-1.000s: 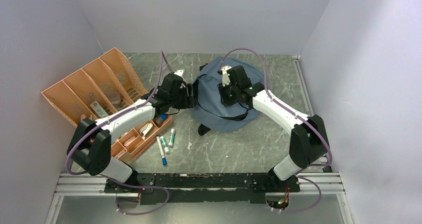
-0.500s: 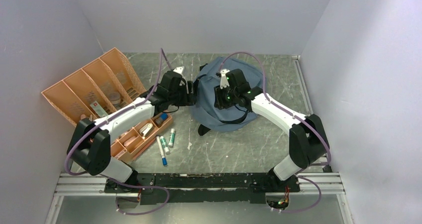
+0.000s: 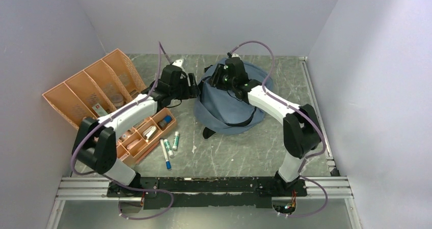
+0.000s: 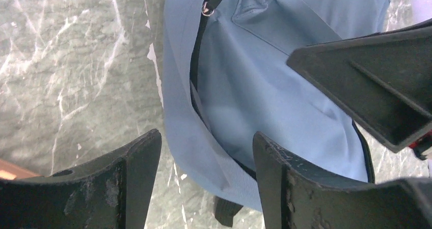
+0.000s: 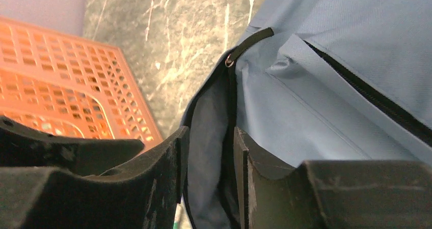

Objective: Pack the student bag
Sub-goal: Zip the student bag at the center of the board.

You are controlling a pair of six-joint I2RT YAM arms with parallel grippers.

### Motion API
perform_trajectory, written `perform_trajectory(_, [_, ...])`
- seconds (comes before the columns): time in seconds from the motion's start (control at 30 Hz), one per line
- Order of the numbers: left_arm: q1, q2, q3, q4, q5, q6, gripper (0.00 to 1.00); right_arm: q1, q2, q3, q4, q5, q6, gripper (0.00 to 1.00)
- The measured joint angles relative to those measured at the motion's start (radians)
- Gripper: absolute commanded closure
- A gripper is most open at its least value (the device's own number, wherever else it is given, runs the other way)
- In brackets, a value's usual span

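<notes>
The student bag (image 3: 232, 109), grey-blue with black straps, lies at the table's middle back. Its main zip is parted along the left side, and the lining shows (image 5: 211, 117). My left gripper (image 3: 196, 88) hovers at the bag's left edge, open, with the bag's lower rim (image 4: 204, 152) lying below the gap between its fingers (image 4: 137, 173). My right gripper (image 3: 218, 80) is over the bag's upper left, open only narrowly, and its fingers (image 5: 244, 168) straddle the black-trimmed rim of the opening. A metal zip ring (image 5: 229, 62) sits just ahead of them.
An orange slotted file rack (image 3: 91, 89) stands at the left. An orange compartment tray (image 3: 133, 150) with small items sits in front of it. A marker and two glue sticks lie on the table near the tray. A black strap end (image 3: 208, 132) pokes out under the bag.
The right gripper has moved left and back across the bag to its left rim. The left gripper has shifted slightly back. Both pairs of jaws have widened.
</notes>
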Motion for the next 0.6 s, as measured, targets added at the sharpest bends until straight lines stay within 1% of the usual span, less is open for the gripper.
perform_trajectory(0.2, [0.000,0.132,0.060,0.030,0.000,0.026,0.36,0.000,0.109,0.045,0.037,0.056,0.198,0.56])
perform_trajectory(0.33, [0.002,0.182,0.063,0.036,-0.006,0.042,0.43,0.000,0.156,0.085,0.043,0.082,0.268,0.56])
perform_trajectory(0.37, [0.002,0.193,0.063,0.037,-0.008,0.044,0.46,0.000,0.164,0.093,0.045,0.084,0.280,0.56])
perform_trajectory(0.47, [0.004,0.212,0.063,0.042,-0.010,0.049,0.61,0.000,0.174,0.103,0.053,0.094,0.305,0.56])
perform_trajectory(0.53, [0.004,0.217,0.063,0.048,-0.007,0.056,0.75,0.000,0.174,0.104,0.054,0.101,0.314,0.56])
perform_trajectory(0.6, [0.004,0.219,0.063,0.053,0.004,0.061,0.84,0.000,0.174,0.104,0.058,0.109,0.321,0.56])
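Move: The bag's left edge, a standing fold of blue cloth, lies about 3 cm ahead of my left hand, 1 cm right and 7 below. From that hand, the zip pull is some 9 cm ahead, 4 right and 7 below, and the black strap end about 7 back, 5 right and 14 below. From my right hand, the zip pull lies about 5 cm ahead, 3 left and 8 below; the left edge is 1 back, 6 left and 9 below. I lower my left hand about 6 cm, easing forward over the first part, until its open fingers straddle the bag's left edge, then close them to pinch the cloth. Meanwhile my right hand reaches some 4 cm forward and a little down towards the zip pull, swinging clockwise about 15 degrees as it rolls its left side up, fingers kept parted. ##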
